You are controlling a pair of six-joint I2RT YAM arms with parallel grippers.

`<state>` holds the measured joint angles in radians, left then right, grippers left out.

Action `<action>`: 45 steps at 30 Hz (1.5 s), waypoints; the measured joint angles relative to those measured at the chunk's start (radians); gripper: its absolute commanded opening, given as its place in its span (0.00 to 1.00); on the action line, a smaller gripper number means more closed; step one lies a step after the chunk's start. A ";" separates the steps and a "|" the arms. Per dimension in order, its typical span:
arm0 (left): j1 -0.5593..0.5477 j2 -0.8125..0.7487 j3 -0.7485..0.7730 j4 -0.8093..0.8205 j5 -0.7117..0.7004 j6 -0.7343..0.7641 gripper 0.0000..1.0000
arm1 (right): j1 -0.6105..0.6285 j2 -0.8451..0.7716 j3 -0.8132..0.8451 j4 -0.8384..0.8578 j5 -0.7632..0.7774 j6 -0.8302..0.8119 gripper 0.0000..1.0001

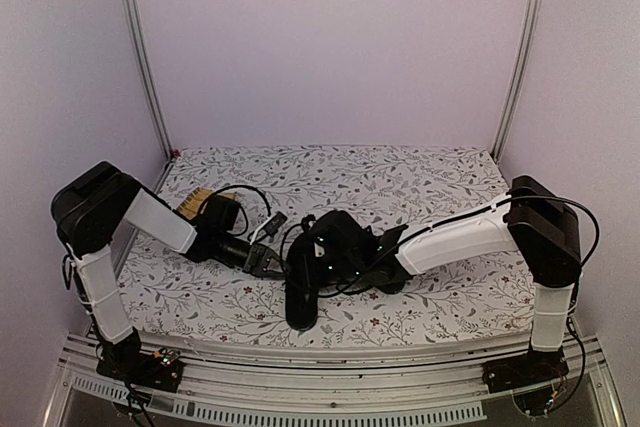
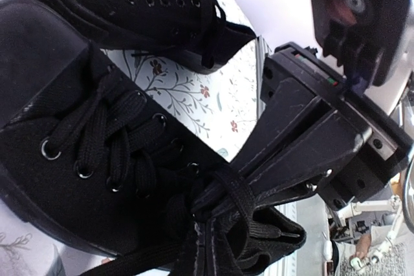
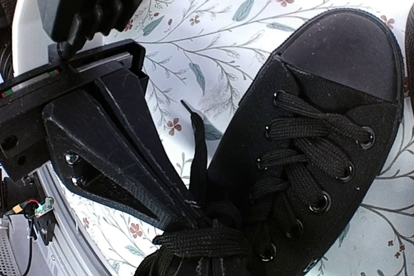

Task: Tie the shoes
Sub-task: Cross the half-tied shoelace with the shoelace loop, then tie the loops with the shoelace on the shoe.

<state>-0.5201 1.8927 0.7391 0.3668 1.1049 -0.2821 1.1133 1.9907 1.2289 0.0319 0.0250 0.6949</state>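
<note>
Two black canvas shoes lie mid-table. The near shoe (image 1: 300, 297) (image 2: 77, 153) (image 3: 317, 147) points its toe at the front edge, and the other shoe (image 1: 350, 239) (image 2: 142, 4) lies to the right of it. Both grippers meet at the near shoe's lace knot. My left gripper (image 1: 270, 265) (image 2: 208, 253) is shut on a strand of black lace (image 2: 255, 205) at the shoe's throat. From the other side my right gripper (image 1: 318, 265) (image 3: 223, 266) is shut on the lace too, with a flat loop (image 3: 207, 240) across its tips. One free lace end (image 3: 197, 153) lies on the cloth.
A floral cloth (image 1: 430, 187) covers the table between pale walls and two metal posts. A yellow woven mat (image 1: 193, 203) lies at the left behind my left arm. Black cables (image 1: 255, 197) trail near the shoes. The table's front rail (image 1: 330, 367) runs below.
</note>
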 measured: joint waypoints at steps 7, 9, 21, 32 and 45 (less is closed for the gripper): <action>-0.002 -0.055 -0.055 0.100 -0.074 -0.087 0.00 | 0.000 -0.034 -0.028 0.022 -0.002 -0.002 0.18; -0.002 -0.056 -0.060 0.117 -0.092 -0.103 0.00 | 0.000 -0.049 -0.041 0.026 -0.002 -0.002 0.18; 0.000 -0.100 -0.105 0.165 -0.157 -0.179 0.00 | 0.000 -0.172 -0.143 0.049 0.026 -0.010 0.43; 0.001 -0.133 -0.160 0.240 -0.187 -0.323 0.00 | 0.074 -0.167 -0.075 0.007 0.110 -0.121 0.53; 0.002 -0.133 -0.163 0.243 -0.209 -0.394 0.00 | 0.172 0.012 0.196 -0.195 0.272 -0.244 0.56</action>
<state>-0.5186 1.7599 0.5766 0.6098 0.8963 -0.6762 1.2858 2.0026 1.4250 -0.1627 0.2966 0.4511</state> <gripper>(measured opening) 0.002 0.557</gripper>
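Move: The right fingers are shut on the shoelace loop at the top of the shoe, its middle about 2 cm back and 1 cm to their left, level with them. From the right hand the shoe's toe cap lies some 11 cm ahead, 1 cm left and 5 below; the loose lace end about 5 ahead, 5 left, 5 below. The left fingers already pinch the loop too, its middle about 2 cm back and 1 cm right of them, level. Up and slightly right, the right hand opens to about half and lets go of the loop, climbing some 4 cm, then swings about 6 cm left and a little back, over to the heel side of the left fingertips, and sinks about 2 cm over the loop, its wrist turning some 20 degrees. The left hand keeps its pinch, easing a little forward, left and up while turning about 15 degrees counter-clockwise. ##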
